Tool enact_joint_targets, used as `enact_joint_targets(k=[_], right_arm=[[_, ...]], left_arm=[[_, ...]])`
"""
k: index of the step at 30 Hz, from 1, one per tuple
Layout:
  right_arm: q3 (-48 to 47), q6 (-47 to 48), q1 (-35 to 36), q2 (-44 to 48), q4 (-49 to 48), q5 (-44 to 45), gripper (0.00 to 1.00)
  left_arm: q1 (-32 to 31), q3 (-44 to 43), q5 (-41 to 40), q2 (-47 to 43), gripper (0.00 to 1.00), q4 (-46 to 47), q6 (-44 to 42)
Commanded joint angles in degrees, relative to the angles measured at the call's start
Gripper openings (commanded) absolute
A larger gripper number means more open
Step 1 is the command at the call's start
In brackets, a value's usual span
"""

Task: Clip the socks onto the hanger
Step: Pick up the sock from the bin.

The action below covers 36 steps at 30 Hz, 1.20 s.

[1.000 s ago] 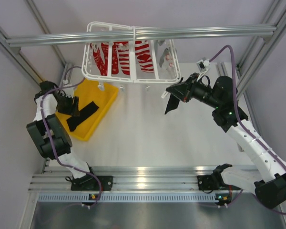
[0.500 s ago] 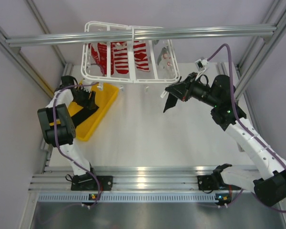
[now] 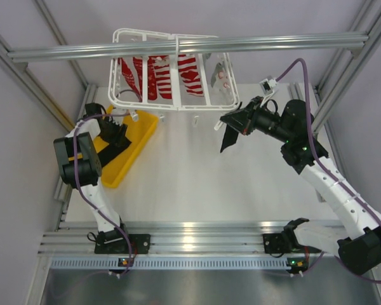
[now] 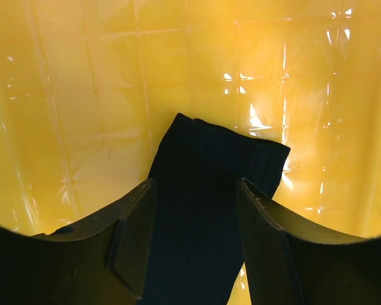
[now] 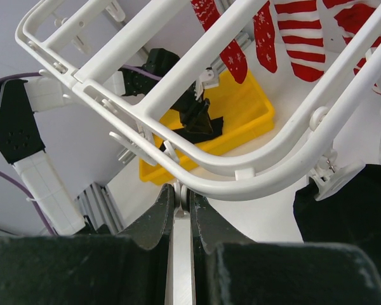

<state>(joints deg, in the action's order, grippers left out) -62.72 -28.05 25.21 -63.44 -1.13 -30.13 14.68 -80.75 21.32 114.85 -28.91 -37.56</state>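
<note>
The white hanger (image 3: 178, 76) hangs from the top bar. My right gripper (image 3: 232, 121) is at its front right corner, shut on one small white clip (image 5: 184, 194) under the hanger's rim (image 5: 133, 35). A black sock (image 3: 228, 138) dangles from the neighbouring clip, just right of my right gripper (image 5: 184, 190) in the wrist view, where that sock (image 5: 349, 216) hangs limp. My left gripper (image 3: 117, 136) is down in the yellow tray. In the left wrist view my left gripper (image 4: 197, 190) is open, its fingers on either side of a second black sock (image 4: 209, 210) lying flat.
The yellow tray (image 3: 140, 124) sits at the table's left, below the hanger's left corner. Red-and-white socks (image 3: 155, 76) and a grey-white garment (image 3: 219, 79) hang on the hanger. An aluminium crossbar (image 3: 273, 43) spans the top; frame posts stand at both sides.
My left arm has swung right, from the tray's left edge to over the black sock inside it. The hanger has shifted slightly. The right gripper has stayed on the clip.
</note>
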Motion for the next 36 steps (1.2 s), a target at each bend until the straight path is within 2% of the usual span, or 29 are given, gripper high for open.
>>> enact_joint_targets(k=[1, 5, 7, 8, 10, 11, 14, 17, 19, 28, 32, 36], right_arm=[[-2.5, 0.81, -0.87, -0.19, -0.02, -0.72, 0.0], [-2.58, 1.24, -0.95, 0.25, 0.42, -0.63, 0.0], [-2.58, 1.25, -1.04, 0.25, 0.42, -0.63, 0.0], [-2.58, 1.25, -0.96, 0.16, 0.42, -0.72, 0.0], [-2.5, 1.25, -0.87, 0.25, 0.42, -0.72, 0.0], [-2.58, 1.33, -1.04, 0.25, 0.42, -0.63, 0.0], [-2.5, 1.42, -1.04, 0.25, 0.42, -0.72, 0.0], [-2.58, 1.6, -1.13, 0.34, 0.6, -0.63, 0.0], [-2.76, 2.03, -1.22, 0.68, 0.86, -0.72, 0.0], [-2.85, 2.12, -1.48, 1.04, 0.95, -0.28, 0.0], [-3.2, 2.21, -1.57, 1.3, 0.86, -0.1, 0.0], [-4.16, 2.13, -1.66, 1.04, 0.86, -0.1, 0.0]], left_arm=[[-0.17, 1.21, -0.14, -0.41, 0.58, 3.51, -1.73], [-0.61, 1.3, 0.56, -0.68, 0.57, 3.42, -2.34], [-0.96, 1.38, 0.91, -0.68, 0.53, 3.24, -2.86], [-1.14, 1.39, 0.65, -0.42, 0.45, 2.98, -3.13], [-1.32, 1.04, 0.56, -0.15, 0.37, 2.28, -3.48], [-1.32, 0.86, 0.65, 0.29, 0.2, 1.06, -3.57], [-1.41, -0.11, 0.48, 0.99, 0.0, -1.93, -4.19], [-0.18, -0.9, 1.87, 0.03, 0.0, -4.22, -3.05], [2.09, -0.03, 5.72, -1.63, 0.0, -4.84, -1.65], [11.85, 11.66, 22.25, -22.19, 0.0, -5.63, -2.34], [13.27, 14.48, 29.73, -32.64, 0.0, -7.47, -1.46], [13.19, 18.07, 41.65, -41.09, 0.0, -10.02, -3.3]])
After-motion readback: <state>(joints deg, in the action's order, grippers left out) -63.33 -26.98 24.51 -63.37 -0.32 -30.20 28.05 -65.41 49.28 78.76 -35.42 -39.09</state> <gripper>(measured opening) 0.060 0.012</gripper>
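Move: The left hand is already low in the bin with half-open fingers straddling the forward end of the black sock, whose middle lies about 4 cm back, 3 cm to the left and 1 cm below. The bin's middle is roughly 1 cm back and 2 cm left, 1 cm below; the hanger's middle is level fore and aft, some 27 cm right and 35 cm up. From the right hand, the sock is about 12 cm ahead, 47 cm left and 35 cm below. Barely shifting at first, the left hand shuts its fingers fully on the black sock near its forward end. It then draws back low through the bin and sweeps steeply up, ending about 17 cm higher and 10 cm back, the fingers swinging some 25 degrees from steeply down towards level. The right hand stays put, still pinching the white clip on the hanger. ##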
